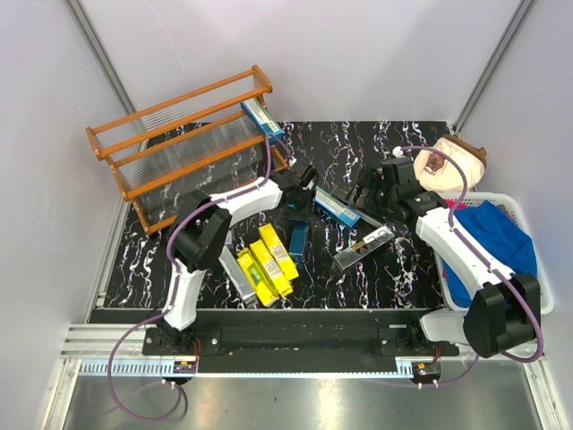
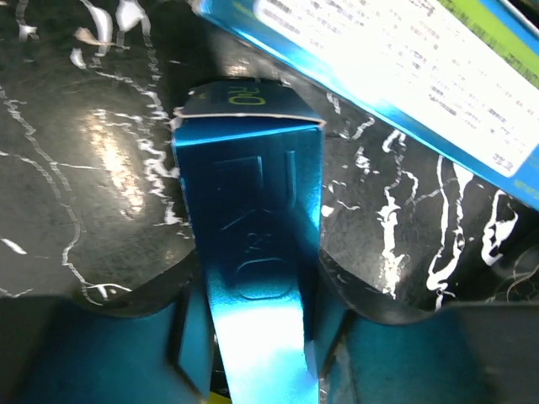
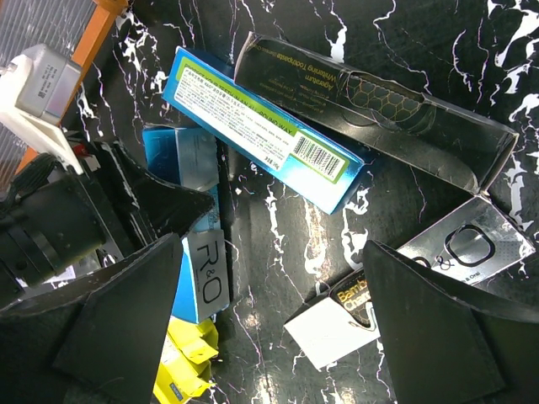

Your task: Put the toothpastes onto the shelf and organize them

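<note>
My left gripper (image 1: 301,201) (image 2: 253,295) is shut on one end of a blue toothpaste carton (image 2: 248,194) (image 1: 299,238) that rests on the black marble table. A second blue carton (image 1: 337,208) (image 3: 261,126) lies just beyond it. Several yellow cartons (image 1: 267,260) and a silver-grey one (image 1: 238,276) lie to the near left. A black carton (image 3: 379,93) and a black-and-white one (image 3: 396,295) (image 1: 363,246) sit to the right. My right gripper (image 1: 369,193) (image 3: 278,295) hovers open over the cartons, holding nothing. The wooden shelf (image 1: 179,148) stands at the far left with one blue-teal carton (image 1: 262,116) on its right end.
A white basket (image 1: 530,269) holding a blue cloth (image 1: 488,235) sits at the right table edge, with a beige and brown soft object (image 1: 452,161) behind it. Grey walls close in the back and both sides.
</note>
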Controlling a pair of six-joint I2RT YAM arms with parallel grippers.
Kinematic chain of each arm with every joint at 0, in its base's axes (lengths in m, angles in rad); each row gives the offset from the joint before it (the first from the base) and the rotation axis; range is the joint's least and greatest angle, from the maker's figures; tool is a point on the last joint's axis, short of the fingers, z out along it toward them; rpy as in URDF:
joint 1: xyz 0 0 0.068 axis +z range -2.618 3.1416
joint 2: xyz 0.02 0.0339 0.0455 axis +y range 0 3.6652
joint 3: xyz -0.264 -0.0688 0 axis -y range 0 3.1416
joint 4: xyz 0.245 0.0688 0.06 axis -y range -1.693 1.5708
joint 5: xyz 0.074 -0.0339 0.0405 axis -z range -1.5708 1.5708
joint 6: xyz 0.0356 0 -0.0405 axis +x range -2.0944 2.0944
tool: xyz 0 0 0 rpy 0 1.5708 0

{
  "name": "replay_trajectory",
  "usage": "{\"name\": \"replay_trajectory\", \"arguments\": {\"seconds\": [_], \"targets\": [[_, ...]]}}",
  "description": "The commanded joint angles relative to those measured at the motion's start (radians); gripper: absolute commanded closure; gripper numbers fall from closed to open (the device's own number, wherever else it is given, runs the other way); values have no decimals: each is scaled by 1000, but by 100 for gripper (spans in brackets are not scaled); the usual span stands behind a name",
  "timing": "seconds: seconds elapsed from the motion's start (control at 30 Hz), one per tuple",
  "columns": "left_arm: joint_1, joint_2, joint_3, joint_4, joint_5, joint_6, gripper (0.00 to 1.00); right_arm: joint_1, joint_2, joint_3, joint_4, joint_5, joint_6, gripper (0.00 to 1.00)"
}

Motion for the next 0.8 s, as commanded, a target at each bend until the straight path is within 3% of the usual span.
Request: {"name": "replay_trajectory", "arguments": {"seconds": [0.0, 0.27, 0.47, 0.6, 0.77], "targets": [[-6, -42, 40, 4, 7, 30, 64, -2, 6, 43, -1, -29, 6, 3], [-1, -193, 88, 6, -4, 76, 65, 0, 4, 97, 0, -51, -10, 3], [39, -353, 112, 28, 14, 85, 67, 0, 44, 233, 22, -109, -51, 3], [138, -474, 84, 85, 80, 73, 67, 1, 48, 317, 98, -183, -54, 4], [292, -675, -53, 312, 234, -31, 66, 36, 62, 361, 223, -320, -8, 4]]}}
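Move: The blue toothpaste box is already between the left fingers, lying on the table, with the shelf's right end, where another blue box sits, about 16 cm ahead, 8 cm left and 12 cm above the left hand. A blue-and-white box lies some 7 cm to its right and 2 cm ahead, the nearest yellow box 6 cm left and 8 cm back. From the open, empty right hand the held box is roughly 14 cm left, level fore and aft, and 13 cm below. The blue toothpaste box, still pinched by the left fingers, is carried up off the table after a short pause, steeply and ever faster, about 27 cm, veering left only near the end; the wrist swings the fingers outward and to the right, some 35 degrees. The open right hand rises about 13 cm too, easing forward and left, its fingers tipping up towards level. ##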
